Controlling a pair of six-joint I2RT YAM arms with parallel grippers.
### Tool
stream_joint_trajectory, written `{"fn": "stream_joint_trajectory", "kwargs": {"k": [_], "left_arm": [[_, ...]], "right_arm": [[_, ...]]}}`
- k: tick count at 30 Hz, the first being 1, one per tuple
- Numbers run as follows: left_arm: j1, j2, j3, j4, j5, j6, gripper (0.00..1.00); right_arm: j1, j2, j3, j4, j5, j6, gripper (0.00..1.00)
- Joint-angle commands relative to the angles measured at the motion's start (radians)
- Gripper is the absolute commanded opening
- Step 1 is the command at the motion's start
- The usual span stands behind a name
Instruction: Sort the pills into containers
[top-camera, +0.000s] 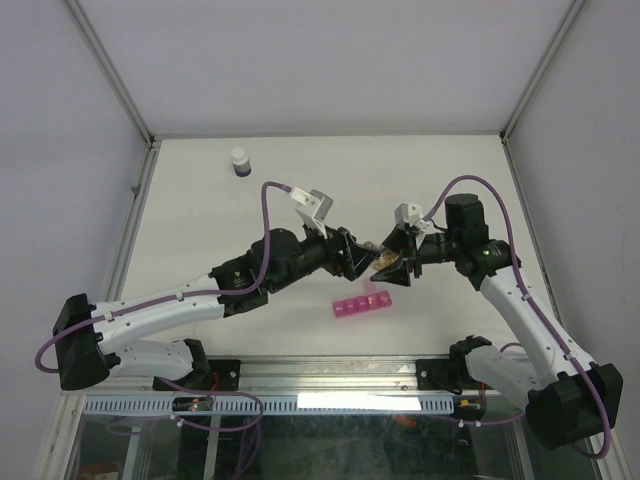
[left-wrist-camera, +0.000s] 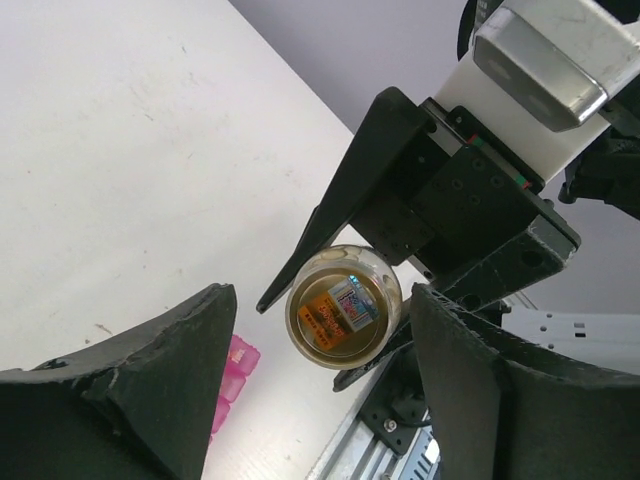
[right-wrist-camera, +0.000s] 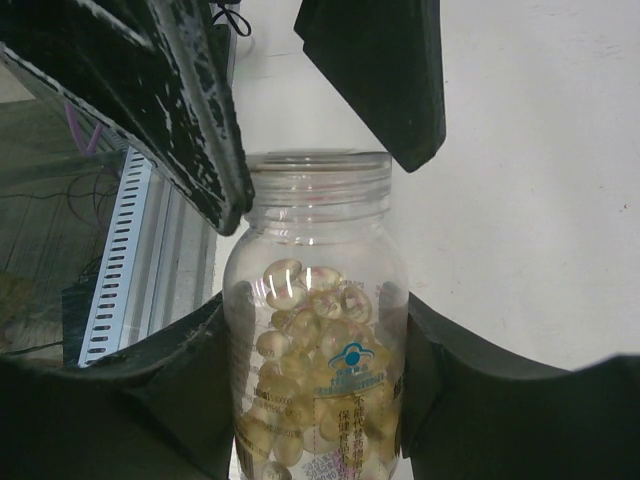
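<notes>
My right gripper (top-camera: 392, 268) (right-wrist-camera: 315, 310) is shut on a clear uncapped bottle (top-camera: 388, 266) (right-wrist-camera: 315, 380) holding several yellowish softgel pills (right-wrist-camera: 305, 310). It holds the bottle sideways above the table, mouth toward my left gripper (top-camera: 362, 262) (left-wrist-camera: 322, 292). The left gripper is open and its fingers (right-wrist-camera: 200, 120) flank the bottle's threaded neck; I see a gap on at least one side. The left wrist view looks at the bottle (left-wrist-camera: 343, 305) end on. The pink pill-box strip, the containers (top-camera: 362, 303) (left-wrist-camera: 235, 375), lies on the table just below the bottle.
A small white-capped dark bottle (top-camera: 239, 162) stands at the far left of the white table (top-camera: 200, 220). A metal rail (top-camera: 330, 372) runs along the near edge by the arm bases. Frame posts and walls bound the table at the sides and back.
</notes>
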Motion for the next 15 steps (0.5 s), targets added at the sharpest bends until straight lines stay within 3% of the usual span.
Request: {"fn": "stream_joint_trajectory", "kwargs": {"k": [1,4,6,9,15], "left_arm": [[-0.006,0.011,0.068,0.005,0.033,0.026,0.67],[-0.006,0.016,0.071,0.003,0.054,0.024,0.57],[-0.006,0.016,0.069,0.001,0.071,0.026,0.44],[-0.006,0.020,0.067,-0.003,0.116,0.038,0.31],[-0.003,0.022,0.019,0.049,0.327,0.221,0.29]], "right_arm": [[-0.005,-0.016,0.047,0.045,-0.015,-0.001,0.00],[-0.005,-0.017,0.048,0.045,-0.018,-0.001,0.00],[-0.005,-0.018,0.048,0.045,-0.017,-0.001,0.00],[-0.005,-0.019,0.050,0.044,-0.018,-0.001,0.00],[-0.005,-0.022,0.048,0.044,-0.020,0.001,0.00]]}}
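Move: Between the open left fingertips, about 1 cm to the right of their midpoint and level with it, sits the top end of the clear pill bottle. The right gripper still grips the bottle's body some 4 cm right of the left hand point, 1 cm back and 4 cm lower. The pink pill box lies on the table about 4 cm back, straight sideways, and 26 cm below. From the right hand, that top end is about 3 cm left, 4 cm up and straight ahead. Closing from about three-quarters open to under half, the left fingers pinch the bottle's top end from both sides, stopping short of shut on it. The left hand eases about 1 cm right towards the bottle and 1 cm back, starting to turn clockwise, some 5 degrees, while the right hand holds the body still. ##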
